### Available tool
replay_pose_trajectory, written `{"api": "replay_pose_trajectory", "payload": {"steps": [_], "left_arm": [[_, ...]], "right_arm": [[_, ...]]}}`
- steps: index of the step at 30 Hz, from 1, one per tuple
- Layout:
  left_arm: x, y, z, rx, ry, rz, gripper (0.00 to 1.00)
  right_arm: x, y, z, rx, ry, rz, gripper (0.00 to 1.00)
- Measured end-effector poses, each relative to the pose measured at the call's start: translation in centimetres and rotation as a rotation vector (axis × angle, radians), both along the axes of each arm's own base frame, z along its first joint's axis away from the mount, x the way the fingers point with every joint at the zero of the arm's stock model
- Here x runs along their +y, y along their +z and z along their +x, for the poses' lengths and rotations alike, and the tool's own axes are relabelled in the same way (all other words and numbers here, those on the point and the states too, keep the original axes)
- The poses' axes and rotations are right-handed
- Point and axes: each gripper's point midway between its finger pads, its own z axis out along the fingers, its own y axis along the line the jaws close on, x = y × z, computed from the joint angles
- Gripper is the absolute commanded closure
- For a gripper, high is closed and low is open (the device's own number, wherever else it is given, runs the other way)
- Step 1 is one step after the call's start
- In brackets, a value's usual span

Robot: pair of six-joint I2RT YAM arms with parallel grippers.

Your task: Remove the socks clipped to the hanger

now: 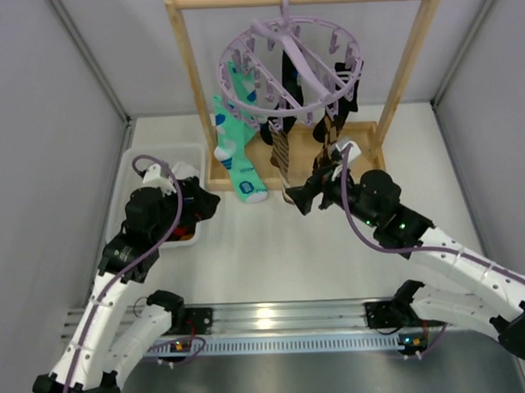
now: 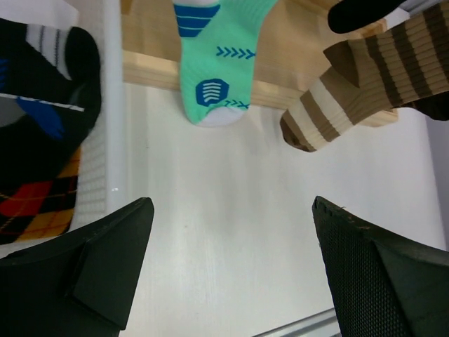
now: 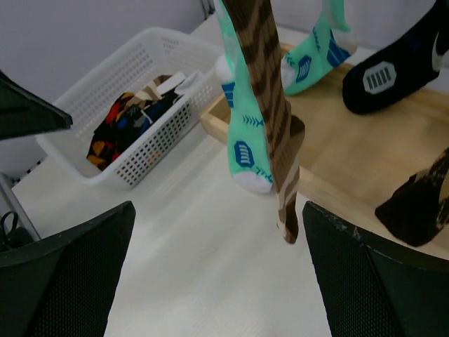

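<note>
The lilac round hanger [image 1: 288, 70] hangs by its hook from a wooden frame. Mint-green socks [image 1: 235, 154], black socks [image 1: 290, 75] and brown patterned socks [image 1: 280, 157] dangle from its clips. My left gripper [image 1: 202, 203] is open and empty, high over the table left of the socks. Its wrist view [image 2: 231, 203] shows a mint sock toe [image 2: 210, 63] and a brown striped sock [image 2: 344, 98] ahead. My right gripper [image 1: 310, 195] is open and empty beside the brown socks. In its wrist view [image 3: 217, 210], a brown sock [image 3: 270, 105] and a mint sock [image 3: 242, 140] hang just ahead.
A white basket [image 1: 136, 166] at the left holds red-orange-black patterned socks [image 2: 35, 203]; it also shows in the right wrist view [image 3: 140, 112]. The light wooden frame's base [image 3: 365, 154] lies under the hanging socks. A black sock [image 3: 393, 70] hangs over it.
</note>
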Motion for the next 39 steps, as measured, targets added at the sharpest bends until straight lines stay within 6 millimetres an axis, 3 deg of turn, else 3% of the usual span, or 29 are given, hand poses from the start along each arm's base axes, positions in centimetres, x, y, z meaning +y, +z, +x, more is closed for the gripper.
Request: {"api": "replay_pose_trajectory", "payload": {"steps": [2, 4, 8, 12, 16, 19, 22, 23, 25, 26, 30, 34, 39], "left_arm": [[-1.0, -0.1, 0.3, 0.021, -0.024, -0.038, 0.02], [-1.9, 0.0, 0.4, 0.035, -0.043, -0.061, 0.01], [-4.3, 2.2, 0.5, 0.014, -0.096, -0.073, 0.01], [-8.1, 5.4, 0.9, -0.047, -0.158, -0.059, 0.01], [-10.6, 6.1, 0.4, -0.071, -0.186, -0.02, 0.02], [-11.0, 6.9, 0.6, -0.096, -0.17, 0.001, 0.01], [-11.0, 8.4, 0.9, -0.133, -0.148, 0.009, 0.02], [-11.0, 8.9, 1.0, -0.146, -0.143, 0.01, 0.02], [-10.6, 10.0, 1.1, -0.176, -0.126, 0.015, 0.02], [-10.4, 10.6, 1.2, -0.191, -0.118, 0.017, 0.01], [-9.3, 12.7, 1.4, -0.248, -0.084, 0.036, 0.01], [-9.7, 15.8, 1.9, -0.302, -0.097, 0.036, 0.02], [-12.8, 18.5, 3.5, -0.34, -0.158, 0.052, 0.02]], "right_arm": [[0.7, 0.9, 0.7, -0.039, -0.007, -0.014, 0.02], [1.1, 0.1, 1.7, -0.052, -0.022, -0.05, 0.03], [2.7, -4.8, 4.3, -0.01, -0.042, -0.166, 0.1], [3.5, -10.8, 5.9, 0.048, -0.053, -0.281, 0.15], [4.0, -13.9, 7.0, 0.047, -0.069, -0.3, 0.19], [4.2, -15.5, 7.7, 0.022, -0.089, -0.298, 0.25], [4.6, -16.2, 8.6, -0.012, -0.109, -0.284, 0.44], [4.8, -16.3, 8.9, -0.025, -0.112, -0.277, 0.57], [5.1, -16.2, 9.2, -0.047, -0.114, -0.256, 0.66], [5.1, -16.1, 9.2, -0.057, -0.116, -0.243, 0.78], [4.8, -15.8, 8.8, -0.088, -0.124, -0.198, 0.97], [4.5, -15.6, 7.9, -0.101, -0.137, -0.185, 1.0], [5.2, -13.5, 6.1, -0.143, -0.162, -0.163, 1.0]]}}
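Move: The striped sock's toe hangs about 9 cm ahead of my right hand, 5 cm to its left and some 15 cm lower. From that toe, the green sock's foot is roughly 10 cm to the left and 4 cm farther out, the argyle sock's toe some 9 cm to the right and 5 cm farther out. From my left hand, the striped sock's clipped top is about 12 cm ahead, 18 cm right and 19 cm higher. I drop my right hand about 16 cm while reaching 9 cm forward and a little left, shut its fingers on the striped sock's toe, then draw it back some 3 cm and slightly up. Meanwhile my open left hand goes right, then mostly up, about 18 cm in all, towards that sock's clip, its fingers tipping up some 20 degrees. ##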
